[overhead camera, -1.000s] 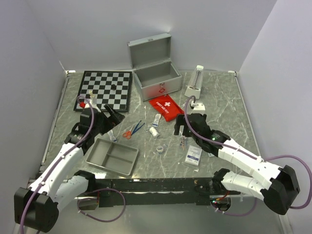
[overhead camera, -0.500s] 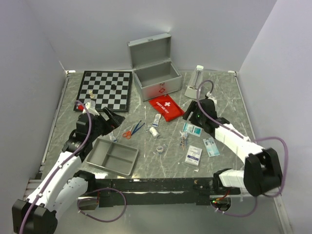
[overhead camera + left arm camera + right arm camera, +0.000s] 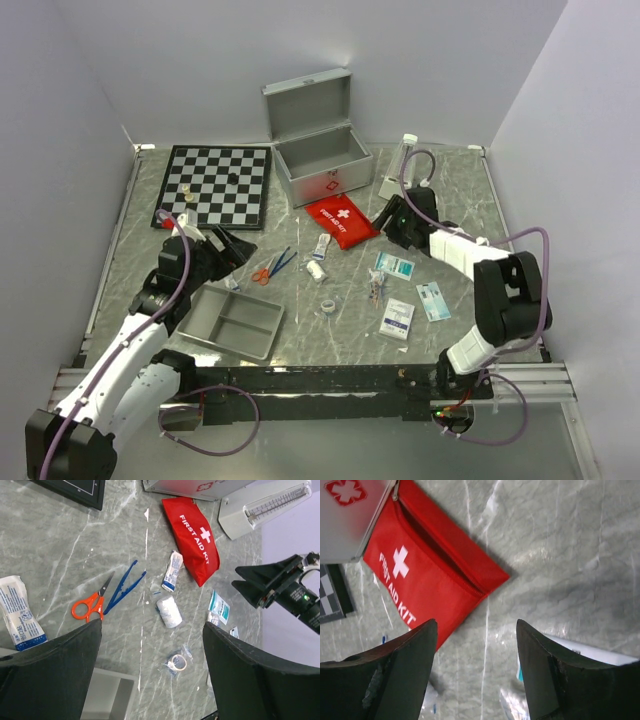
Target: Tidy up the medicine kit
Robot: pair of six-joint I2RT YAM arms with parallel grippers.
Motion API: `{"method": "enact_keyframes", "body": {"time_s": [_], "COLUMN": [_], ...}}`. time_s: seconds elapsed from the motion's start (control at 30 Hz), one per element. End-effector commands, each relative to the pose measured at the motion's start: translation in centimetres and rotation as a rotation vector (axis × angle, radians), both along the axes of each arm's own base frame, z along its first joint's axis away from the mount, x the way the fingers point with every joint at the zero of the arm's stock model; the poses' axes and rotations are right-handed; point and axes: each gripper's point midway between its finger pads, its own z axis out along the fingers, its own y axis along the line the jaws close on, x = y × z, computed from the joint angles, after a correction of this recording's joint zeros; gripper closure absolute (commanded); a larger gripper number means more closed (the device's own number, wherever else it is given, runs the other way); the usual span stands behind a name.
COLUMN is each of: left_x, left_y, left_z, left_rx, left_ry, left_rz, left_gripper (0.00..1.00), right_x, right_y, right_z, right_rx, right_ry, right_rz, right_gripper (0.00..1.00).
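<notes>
The medicine kit, a silver case with its lid up, stands at the back centre. A red first-aid pouch lies just in front of it, also visible as the pouch in the right wrist view. My right gripper hovers open beside the pouch's right corner; between its fingers there is only bare table. My left gripper is open above the table's left side, with nothing between its fingers. Below it lie orange scissors, blue tweezers, a gauze roll and a bagged ring.
A grey two-compartment tray sits front left and a chessboard back left. A white wedge-shaped device stands right of the case. Flat packets lie at the right. A wrapped bandage lies near the tray.
My right arm swung from above the packets back toward the red pouch, its jaws narrowing a little. My left gripper drew slightly toward the near left.
</notes>
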Motion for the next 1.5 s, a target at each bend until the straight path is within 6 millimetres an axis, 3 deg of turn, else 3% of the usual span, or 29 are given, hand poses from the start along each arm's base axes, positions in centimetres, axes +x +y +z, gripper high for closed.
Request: {"method": "enact_keyframes", "body": {"time_s": [0.0,0.2,0.47,0.97,1.23,1.47], "left_x": [0.1,0.0,-0.1,-0.1,-0.1,-0.1], "left_y": [-0.6,-0.4,-0.4,-0.1,0.2,0.0], "left_z": [1.3,1.1,0.5,-0.2,-0.2,-0.2], "left_rx": [-0.031,-0.022,-0.032,-0.034,-0.029,-0.042], "left_ry": [-0.050,-0.047,-0.032,-0.011,-0.006,-0.007], "left_rz": [-0.020,-0.013,-0.007,0.021,0.033,0.030], "left_gripper": [0.14,0.14,0.14,0.15,0.15,0.15], "right_x": [2.8,3.6,3.9,4.3,4.4,4.3], "right_y": [0.2,0.6,0.1,1.1,1.1,0.8], "right_z": [1.0,-0.7,-1.9,-4.8,-5.9,-4.5], "right_rx": [0.035,0.066,0.181,0.308,0.324,0.301], "right_ry": [-0.032,0.013,0.048,0.138,0.154,0.093], "right_rz": [-0.013,-0.003,-0.095,-0.151,-0.153,-0.118], "right_gripper": [0.30,0.37,0.37,0.41,0.60,0.86]}}
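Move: The right hand hangs open near the first aid pouch: its middle is about 6 cm ahead and 9 cm left, 5 cm below, while its near right corner is only some 4 cm ahead and 1 cm left. The blue packet lies about 5 cm back and 4 cm right, the white stand 17 cm ahead and 5 cm right. From the left hand, the pouch is roughly 15 cm ahead, 22 cm right and 15 cm below. The right hand sinks about 5 cm while reaching some 4 cm forward, stepping down with a brief small lift midway, and rolls about 20 degrees so its left side rises, bringing the fingertips down to the right-hand corner of the first aid pouch. Once it is nearly down, the part-open fingers close most of the way around the red fabric there and pinch the corner. ##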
